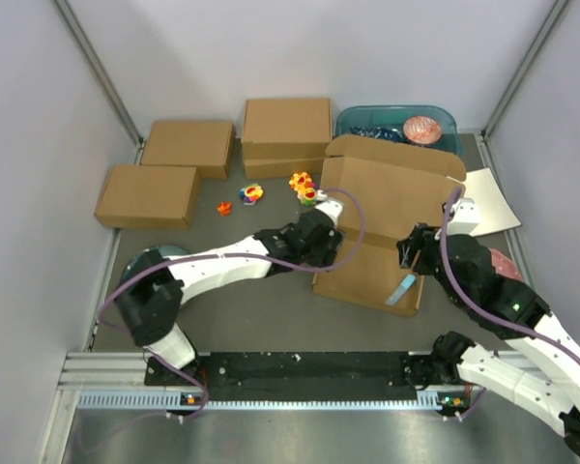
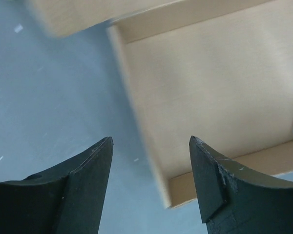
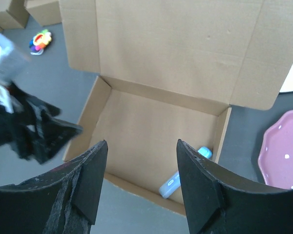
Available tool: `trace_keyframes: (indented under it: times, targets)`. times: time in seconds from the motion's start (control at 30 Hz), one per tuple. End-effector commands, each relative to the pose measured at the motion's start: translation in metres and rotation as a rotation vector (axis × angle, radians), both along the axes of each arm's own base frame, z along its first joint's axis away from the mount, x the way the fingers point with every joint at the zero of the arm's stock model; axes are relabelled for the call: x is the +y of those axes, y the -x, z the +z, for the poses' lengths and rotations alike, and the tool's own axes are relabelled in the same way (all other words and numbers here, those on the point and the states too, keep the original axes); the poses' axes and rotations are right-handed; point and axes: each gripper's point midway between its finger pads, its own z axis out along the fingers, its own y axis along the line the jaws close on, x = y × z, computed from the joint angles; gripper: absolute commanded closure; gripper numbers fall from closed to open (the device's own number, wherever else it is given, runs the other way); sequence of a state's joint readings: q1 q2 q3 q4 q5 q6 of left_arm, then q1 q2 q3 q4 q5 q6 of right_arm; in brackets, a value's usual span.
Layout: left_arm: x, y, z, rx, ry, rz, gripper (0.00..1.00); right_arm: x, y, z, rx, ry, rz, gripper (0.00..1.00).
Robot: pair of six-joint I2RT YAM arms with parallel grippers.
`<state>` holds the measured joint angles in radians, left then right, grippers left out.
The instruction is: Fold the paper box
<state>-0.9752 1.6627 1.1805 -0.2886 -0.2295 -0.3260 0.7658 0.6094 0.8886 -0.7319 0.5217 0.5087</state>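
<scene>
The paper box (image 1: 367, 271) lies open right of the table's middle, its walls upright and its hinged lid (image 1: 391, 188) leaning back. A light blue tube (image 1: 403, 288) rests inside at the near right corner. My left gripper (image 1: 321, 237) stands open just outside the box's left wall. In the left wrist view the gripper (image 2: 151, 141) frames a box (image 2: 215, 83) corner without touching it. My right gripper (image 3: 141, 144) hangs open above the box floor (image 3: 151, 126), holding nothing. In that view the tube (image 3: 178, 178) lies by the right wall.
Four ready-made cardboard boxes (image 1: 147, 195), (image 1: 188, 145), (image 1: 286, 135) stand at the back left. A teal bin (image 1: 396, 124) sits behind the lid, a white sheet (image 1: 488, 198) to its right. Small colourful toys (image 1: 251, 193), (image 1: 304, 187) lie left of the lid. A pink plate (image 3: 283, 156) is on the right.
</scene>
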Motion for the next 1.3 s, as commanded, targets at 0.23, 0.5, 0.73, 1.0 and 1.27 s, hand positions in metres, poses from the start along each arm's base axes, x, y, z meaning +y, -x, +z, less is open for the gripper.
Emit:
trace_keyframes:
  times: [0.23,0.5,0.73,1.0,1.27]
  targets:
    - [0.033,-0.028,0.018,0.006,0.257,-0.022,0.3,0.003,0.003,-0.023,0.053,-0.013,-0.013,0.41]
    - [0.02,-0.031,0.021,0.027,0.328,-0.037,0.3,0.006,0.009,-0.037,0.081,-0.043,0.004,0.41]
    - [0.012,-0.023,-0.025,0.138,0.266,-0.048,0.34,0.009,0.011,-0.039,0.09,-0.058,0.015,0.41]
    - [0.017,-0.014,-0.057,0.173,0.125,-0.016,0.48,0.008,0.012,-0.037,0.083,-0.06,0.02,0.41]
    - [0.078,-0.007,-0.055,0.116,-0.073,0.108,0.75,0.008,0.013,-0.047,0.096,-0.061,0.018,0.41]
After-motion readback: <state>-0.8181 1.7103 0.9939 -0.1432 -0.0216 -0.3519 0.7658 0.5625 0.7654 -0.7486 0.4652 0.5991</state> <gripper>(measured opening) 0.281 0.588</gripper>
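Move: The near part of the box's left wall stands about 2 cm to the left of the left hand, level with it front to back, and some 8 cm below. The blue stick lies inside the box, roughly 16 cm to the hand's right and 4 cm nearer; the yellow-red flower toy is about 19 cm ahead and 5 cm left. From the right hand, that bit of wall is about 18 cm left, straight across, and some 20 cm lower. Leftward with wide-open fingers, the left hand swings out about 8 cm and a little forward, eases back right some 5 cm while rolling, then drops about 7 cm over the box's left wall, fingers tipping more downward. It pinches the wall near its front corner and draws it left about 2 cm. The right hand sinks some 5 cm, staying open above the box's right side. ##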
